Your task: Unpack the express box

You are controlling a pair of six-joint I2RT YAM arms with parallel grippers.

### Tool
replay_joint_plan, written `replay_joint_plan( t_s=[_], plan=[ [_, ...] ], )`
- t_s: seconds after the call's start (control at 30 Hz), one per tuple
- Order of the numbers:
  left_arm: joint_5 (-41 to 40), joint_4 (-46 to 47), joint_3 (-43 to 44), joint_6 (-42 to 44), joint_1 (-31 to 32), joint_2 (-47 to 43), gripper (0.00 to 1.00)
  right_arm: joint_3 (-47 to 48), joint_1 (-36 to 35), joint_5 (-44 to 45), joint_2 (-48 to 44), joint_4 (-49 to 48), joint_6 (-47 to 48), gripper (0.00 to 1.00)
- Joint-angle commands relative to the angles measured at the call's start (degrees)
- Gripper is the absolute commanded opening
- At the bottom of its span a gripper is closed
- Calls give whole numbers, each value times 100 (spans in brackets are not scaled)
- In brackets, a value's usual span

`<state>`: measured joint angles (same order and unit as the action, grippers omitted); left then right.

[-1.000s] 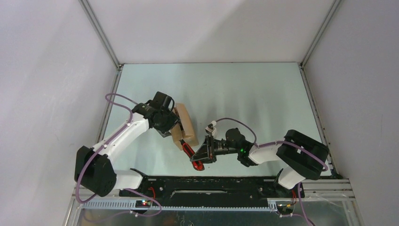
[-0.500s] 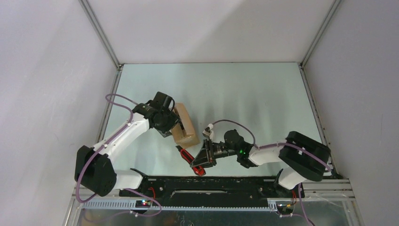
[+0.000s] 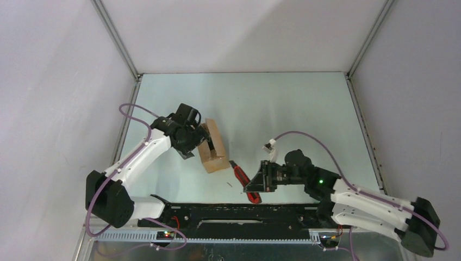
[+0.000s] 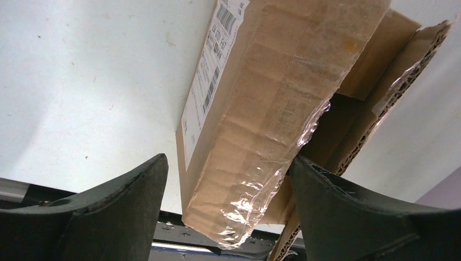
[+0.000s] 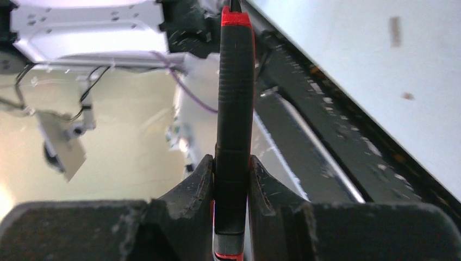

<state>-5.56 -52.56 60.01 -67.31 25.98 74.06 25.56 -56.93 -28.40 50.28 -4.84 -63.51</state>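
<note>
The express box (image 3: 213,148) is a small brown carton standing on the table left of centre. In the left wrist view the express box (image 4: 261,109) shows a white shipping label (image 4: 209,81), cut clear tape hanging off one edge and a flap (image 4: 391,65) lifted at the right. My left gripper (image 3: 194,142) straddles it, and my left gripper (image 4: 228,160) is open, with a gap between the left finger and the cardboard. My right gripper (image 3: 260,182) is shut on a red-handled knife (image 3: 239,173), to the right of the box and apart from it. The knife (image 5: 235,81) runs straight out between my right gripper's (image 5: 231,163) fingers.
A black base rail (image 3: 244,209) runs along the near edge, just below the knife. Grey walls and metal frame posts (image 3: 130,65) enclose the pale table (image 3: 282,109). Purple cables loop over both arms.
My right arm has drawn back to the right with the knife, away from the box. My left gripper's jaws have spread wider and released the carton.
</note>
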Motion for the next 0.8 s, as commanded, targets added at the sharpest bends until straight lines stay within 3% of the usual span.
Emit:
replay_joint_plan(
  t_s=[0.0,0.1,0.23,0.57,0.67,0.77],
  plan=[
    [-363,-318,380,257,30,-152,86,584,253,1349,-761,2764,1008,0],
    [-423,-363,413,331,30,-145,87,760,757,1850,-683,3360,1497,0],
    [-470,-417,468,448,30,-188,84,855,1283,2286,-198,3283,1989,0],
    [-360,-372,822,820,30,-190,63,1241,1973,3130,1769,2141,2912,0],
    [-243,-273,842,945,30,-188,56,1441,2026,3233,2254,2084,3074,10],
    [-199,-216,850,1001,30,-190,53,1573,2057,3271,2543,2049,3172,29]
  ],
)
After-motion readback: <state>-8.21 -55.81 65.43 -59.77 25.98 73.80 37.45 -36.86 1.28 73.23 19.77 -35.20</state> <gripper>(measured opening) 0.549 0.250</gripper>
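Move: The box, slit open along its top, lies about 20 cm ahead of the right hand, 17 cm to its left and 12 cm below; the clear table the held red knife heads for is some 18 cm ahead, 13 cm right and 17 cm down. A small brown chip lies 10 cm left of that hand, 1 cm ahead, on the table. From the left hand, the box's middle is about 5 cm right, 1 cm back and 6 cm below. The red knife, still gripped in the right hand, is swept away from the box, about 16 cm forward while sinking 13 cm and going 12 cm right; the wrist rolls nearly 50 degrees so the fingers tip down towards the table, and turns clockwise. The left hand rises some 3 cm and narrows its fingers partway, one tip staying at the box's slit edge. ##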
